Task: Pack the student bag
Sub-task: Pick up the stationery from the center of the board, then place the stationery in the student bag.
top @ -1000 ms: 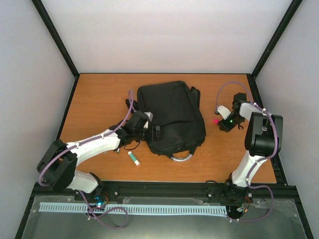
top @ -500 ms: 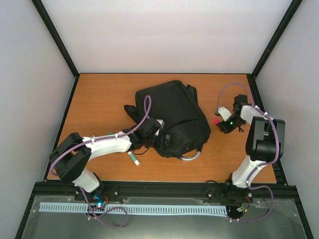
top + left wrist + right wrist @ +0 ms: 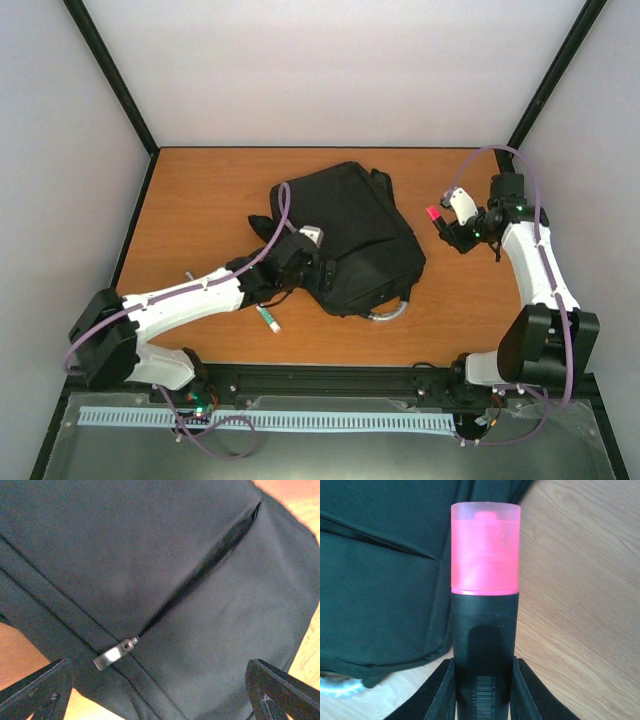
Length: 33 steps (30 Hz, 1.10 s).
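Observation:
The student bag, a black backpack, lies flat mid-table. My left gripper hovers open over its near-left part. In the left wrist view the black fabric fills the frame, with a partly open zip slit and a silver zip pull between my spread fingertips. My right gripper is off the bag's right side, shut on a black highlighter with a pink cap. In the right wrist view the highlighter stands between the jaws of that gripper, with the bag to the left.
A white tube with a green label lies on the wooden table near the left arm's forearm. The bag's grey loop handle points toward the near edge. Black frame posts stand at the table's far corners.
My right gripper closed on the highlighter and lifted it up and away from the table. The left gripper slid right over the bag, which shifted and turned slightly to the right.

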Each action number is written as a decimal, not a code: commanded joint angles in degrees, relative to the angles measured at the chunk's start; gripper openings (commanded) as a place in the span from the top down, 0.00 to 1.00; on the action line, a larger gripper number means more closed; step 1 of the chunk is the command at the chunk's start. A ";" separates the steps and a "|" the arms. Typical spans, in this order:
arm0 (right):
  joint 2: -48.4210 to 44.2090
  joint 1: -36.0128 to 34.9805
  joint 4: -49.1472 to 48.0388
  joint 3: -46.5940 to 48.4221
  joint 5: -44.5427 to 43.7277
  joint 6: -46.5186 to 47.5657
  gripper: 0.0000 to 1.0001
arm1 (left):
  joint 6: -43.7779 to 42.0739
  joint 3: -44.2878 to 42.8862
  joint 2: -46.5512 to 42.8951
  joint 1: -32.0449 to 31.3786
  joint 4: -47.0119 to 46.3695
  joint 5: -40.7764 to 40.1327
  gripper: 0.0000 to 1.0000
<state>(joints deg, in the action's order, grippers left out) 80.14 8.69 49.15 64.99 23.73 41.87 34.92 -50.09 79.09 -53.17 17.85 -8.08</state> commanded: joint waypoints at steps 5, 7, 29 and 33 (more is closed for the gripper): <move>-3.20 -6.69 4.19 2.85 5.98 -8.53 0.93 | -11.53 -10.69 0.68 -0.36 9.19 -14.10 0.04; -2.92 -8.05 2.61 2.94 7.58 -11.58 0.94 | -13.83 -12.85 2.28 -0.30 9.14 -14.89 0.05; -5.35 -8.89 -10.65 -8.61 5.20 -19.91 0.97 | -26.89 -29.81 19.76 -0.53 11.61 -13.05 0.05; -3.61 -8.88 -9.85 -8.04 5.27 -19.48 0.97 | -28.72 -29.12 21.01 -0.53 10.45 -10.17 0.05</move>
<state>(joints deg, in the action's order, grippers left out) 75.72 -0.14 40.56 56.47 29.23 22.81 9.41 -77.43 99.00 -53.23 30.28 -21.98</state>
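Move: The bag's open slit lies roughly 5 cm ahead of the left hand, 8 cm to its right and 8 cm below; the carry handle is some 10 cm back and 14 cm right of that hand, and the glue stick about 12 cm back and 13 cm left. From the right hand, the slit is about 13 cm left, 3 cm back and 11 cm down, with the handle 19 cm back and 9 cm left. Leftward, towards the bag, goes the right hand with the pink-capped marker still pinched, some 7 cm, rising a little and then sinking back past its starting height. The left hand goes forward about 8 cm over the bag and climbs nearly 6 cm, then eases right and down, its wrist rolling left side up by some 25 degrees and its fingertips tipping up, the empty fingers staying wide open. ##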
